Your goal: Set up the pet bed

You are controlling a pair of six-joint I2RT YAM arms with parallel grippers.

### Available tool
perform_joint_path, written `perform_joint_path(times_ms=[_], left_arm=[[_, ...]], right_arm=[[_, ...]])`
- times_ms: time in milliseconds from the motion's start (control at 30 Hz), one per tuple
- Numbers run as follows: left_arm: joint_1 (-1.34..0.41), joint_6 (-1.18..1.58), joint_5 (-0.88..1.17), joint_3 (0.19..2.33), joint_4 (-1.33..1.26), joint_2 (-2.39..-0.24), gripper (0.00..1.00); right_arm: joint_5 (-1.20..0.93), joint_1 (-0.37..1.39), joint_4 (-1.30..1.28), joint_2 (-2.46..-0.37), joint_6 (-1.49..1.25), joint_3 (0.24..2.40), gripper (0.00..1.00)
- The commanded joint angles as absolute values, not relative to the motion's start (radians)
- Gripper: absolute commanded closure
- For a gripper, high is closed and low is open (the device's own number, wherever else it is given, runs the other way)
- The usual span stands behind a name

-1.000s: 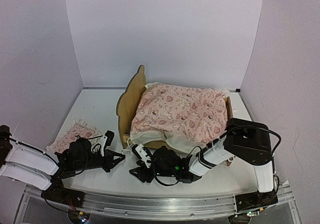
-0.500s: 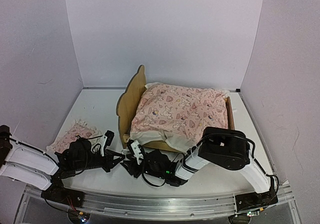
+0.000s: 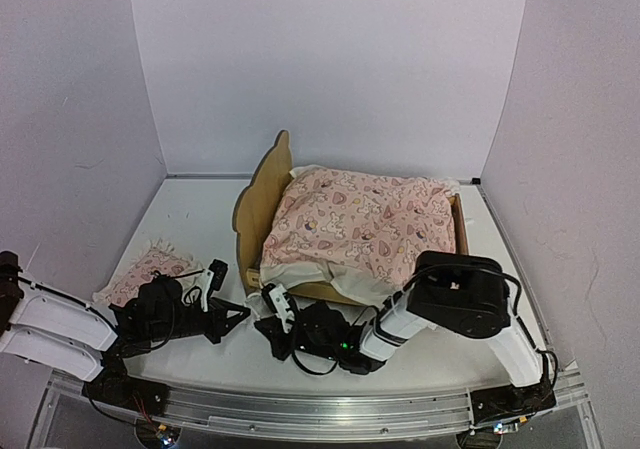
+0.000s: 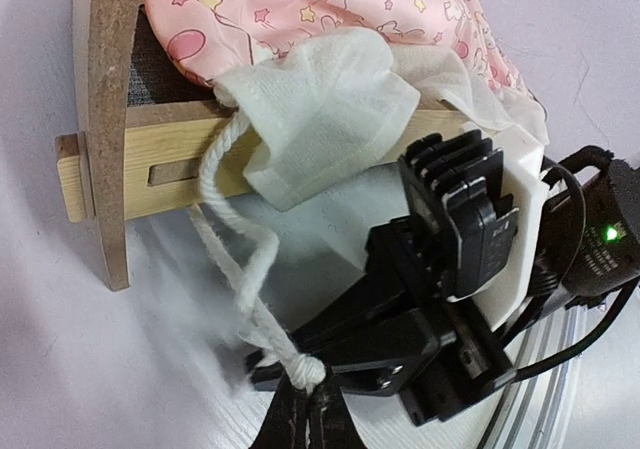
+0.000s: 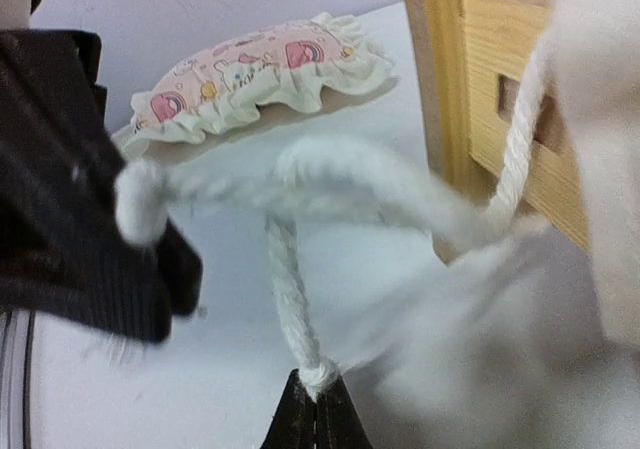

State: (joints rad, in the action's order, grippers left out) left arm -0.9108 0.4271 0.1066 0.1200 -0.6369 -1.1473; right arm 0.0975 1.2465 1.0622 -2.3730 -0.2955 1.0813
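Note:
The pet bed (image 3: 262, 201) stands mid-table, its plywood headboard on the left. A pink patterned blanket (image 3: 360, 224) with white edging covers its top and hides the mattress. A white cord (image 4: 235, 259) hangs from that fabric over the near side rail (image 4: 180, 164). My left gripper (image 4: 302, 407) is shut on a knotted cord end low in front of the bed. My right gripper (image 5: 318, 414) is shut on another knotted end of the cord (image 5: 285, 289). In the top view the left gripper (image 3: 243, 315) and right gripper (image 3: 264, 327) sit almost tip to tip.
A small pink ruffled pillow (image 3: 150, 267) lies on the table left of the bed, behind the left arm, and shows in the right wrist view as the pillow (image 5: 250, 74). White walls close in the back and both sides. A metal rail (image 3: 320, 409) runs along the near edge.
My right gripper has swung left to meet the left gripper and has closed on a cord end. The left arm has stayed where it was, still shut.

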Motion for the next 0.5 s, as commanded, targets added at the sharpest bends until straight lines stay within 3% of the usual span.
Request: perform_joint_path(times_ms=[0,233,467], left_arm=[[-0.907,0.419,0.095,0.148,-0.674,-1.139,1.00],[-0.906,0.424,0.123,0.143,-0.660,-1.172,1.00],[-0.906,0.435,0.112,0.127,-0.634,-1.155,1.00]], right_arm=[[0.072,1.252,0.757,-2.102,-0.358,0.971,1.00],[0.086,1.246,0.137,-1.981,-0.344,1.063,1.00],[0.143,1.241,-0.155,-1.974,-0.322,1.145,0.99]])
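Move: The white cord leads down from the blanket corner at the pet bed's near headboard leg, about 11 cm ahead of the right hand, 2 cm to its left and 4 cm higher. The blanket corner hangs 10 cm to the right of that leg and 2 cm farther out; the pillow lies 14 cm ahead of the right hand and 25 cm to its left. From the left hand, the leg is 7 cm ahead and 2 cm to its right, slightly lower. The cord end already pinched in the right fingers is drawn rightward about 7 cm, away from the left hand, and slightly back, arching up some 2.5 cm before coming down again while the wrist tips the left-pointing fingers down by about 30 degrees. The left hand keeps its grip on the other end, nearly in place. ##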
